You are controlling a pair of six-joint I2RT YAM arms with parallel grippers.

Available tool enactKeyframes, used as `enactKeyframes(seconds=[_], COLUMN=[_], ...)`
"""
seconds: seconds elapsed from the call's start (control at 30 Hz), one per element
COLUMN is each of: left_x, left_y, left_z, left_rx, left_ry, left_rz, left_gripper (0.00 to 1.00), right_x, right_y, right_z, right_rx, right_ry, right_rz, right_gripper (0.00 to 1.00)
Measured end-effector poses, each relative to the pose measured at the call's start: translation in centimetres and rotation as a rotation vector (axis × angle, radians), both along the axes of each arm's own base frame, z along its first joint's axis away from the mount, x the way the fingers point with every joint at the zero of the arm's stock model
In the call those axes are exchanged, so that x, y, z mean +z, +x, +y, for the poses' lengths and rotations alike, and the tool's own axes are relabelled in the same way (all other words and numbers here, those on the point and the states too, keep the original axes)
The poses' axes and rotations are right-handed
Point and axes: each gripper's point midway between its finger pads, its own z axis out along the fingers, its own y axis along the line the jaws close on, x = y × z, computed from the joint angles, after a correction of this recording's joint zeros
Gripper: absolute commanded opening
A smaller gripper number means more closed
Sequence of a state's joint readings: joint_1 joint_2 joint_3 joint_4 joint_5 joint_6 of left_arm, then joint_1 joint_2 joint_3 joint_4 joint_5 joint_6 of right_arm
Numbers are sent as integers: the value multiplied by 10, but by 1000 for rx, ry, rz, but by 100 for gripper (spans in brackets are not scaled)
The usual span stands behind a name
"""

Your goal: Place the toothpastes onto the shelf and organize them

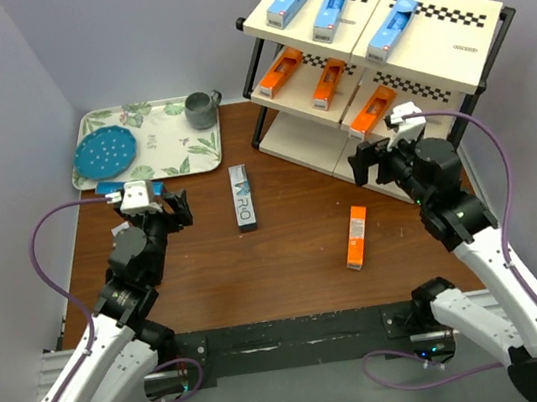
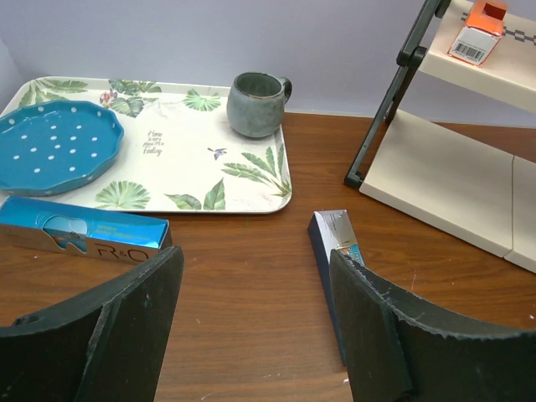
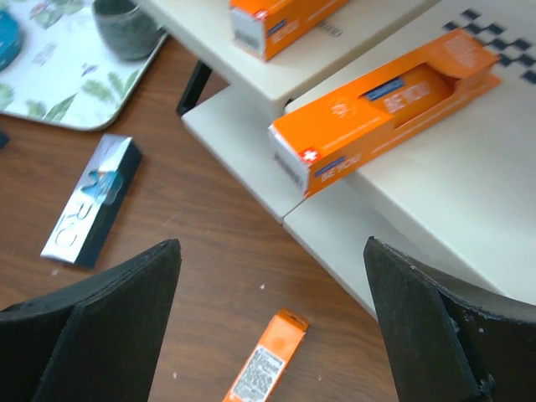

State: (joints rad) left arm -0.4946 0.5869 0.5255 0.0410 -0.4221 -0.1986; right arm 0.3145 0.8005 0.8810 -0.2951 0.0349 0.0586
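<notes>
The shelf stands at the back right with three light blue toothpastes on its top tier and three orange ones on the middle tier. A grey-and-teal toothpaste and an orange toothpaste lie on the table. A blue toothpaste lies in front of the tray, left of my left gripper, which is open and empty; the grey-and-teal box lies beside its right finger. My right gripper is open and empty above the loose orange box, near the shelf's lower tiers.
A leaf-patterned tray at the back left holds a blue dotted plate and a grey mug. The shelf's black frame leg stands right of the tray. Grey walls close in the table at back and sides.
</notes>
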Motion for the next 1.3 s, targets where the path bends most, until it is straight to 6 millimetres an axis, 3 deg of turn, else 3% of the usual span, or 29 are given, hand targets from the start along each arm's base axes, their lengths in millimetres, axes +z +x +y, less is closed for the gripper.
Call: enactKeyframes(seconds=[0.13, 0.33, 0.9, 1.3], left_x=[0, 1, 4, 5], left_y=[0, 0, -2, -3], left_z=[0, 0, 1, 0], left_rx=[0, 0, 0, -4], left_ry=[0, -1, -7, -9], left_rz=[-1, -3, -15, -18], left_gripper=[75, 75, 75, 75], right_x=[7, -6, -12, -17], right_y=[10, 34, 60, 70], right_z=[-7, -9, -13, -27], right_rx=[-108, -221, -315, -354], right_ry=[-7, -48, -131, -199], right_rz=[-38, -10, -36, -37], right_gripper=[87, 79, 49, 42])
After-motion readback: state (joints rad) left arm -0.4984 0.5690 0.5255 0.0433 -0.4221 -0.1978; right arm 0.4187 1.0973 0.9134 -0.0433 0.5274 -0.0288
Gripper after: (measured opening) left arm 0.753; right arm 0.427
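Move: The right hand is heading for the near end of the rightmost orange toothpaste on the middle shelf. That box's middle lies about 10 cm ahead of the hand, 3 cm to its right and 2 cm lower. The next orange toothpaste on the same tier is some 9 cm beyond it and 10 cm to its left. Another orange box lies on the table, about 8 cm back from the hand, 5 cm left and 25 cm below. From the idle left hand the shelf box is about 50 cm right and 12 cm ahead, roughly level. With its half-closed fingers the right hand comes up against the near end of the overhanging orange toothpaste, the left fingertip in front of the end face, and pushes the box inward along the shelf. It reaches forward about 7 cm, easing right, turns some 20 degrees clockwise and rolls its left side down slightly, the wide-open fingers closing to under half. ##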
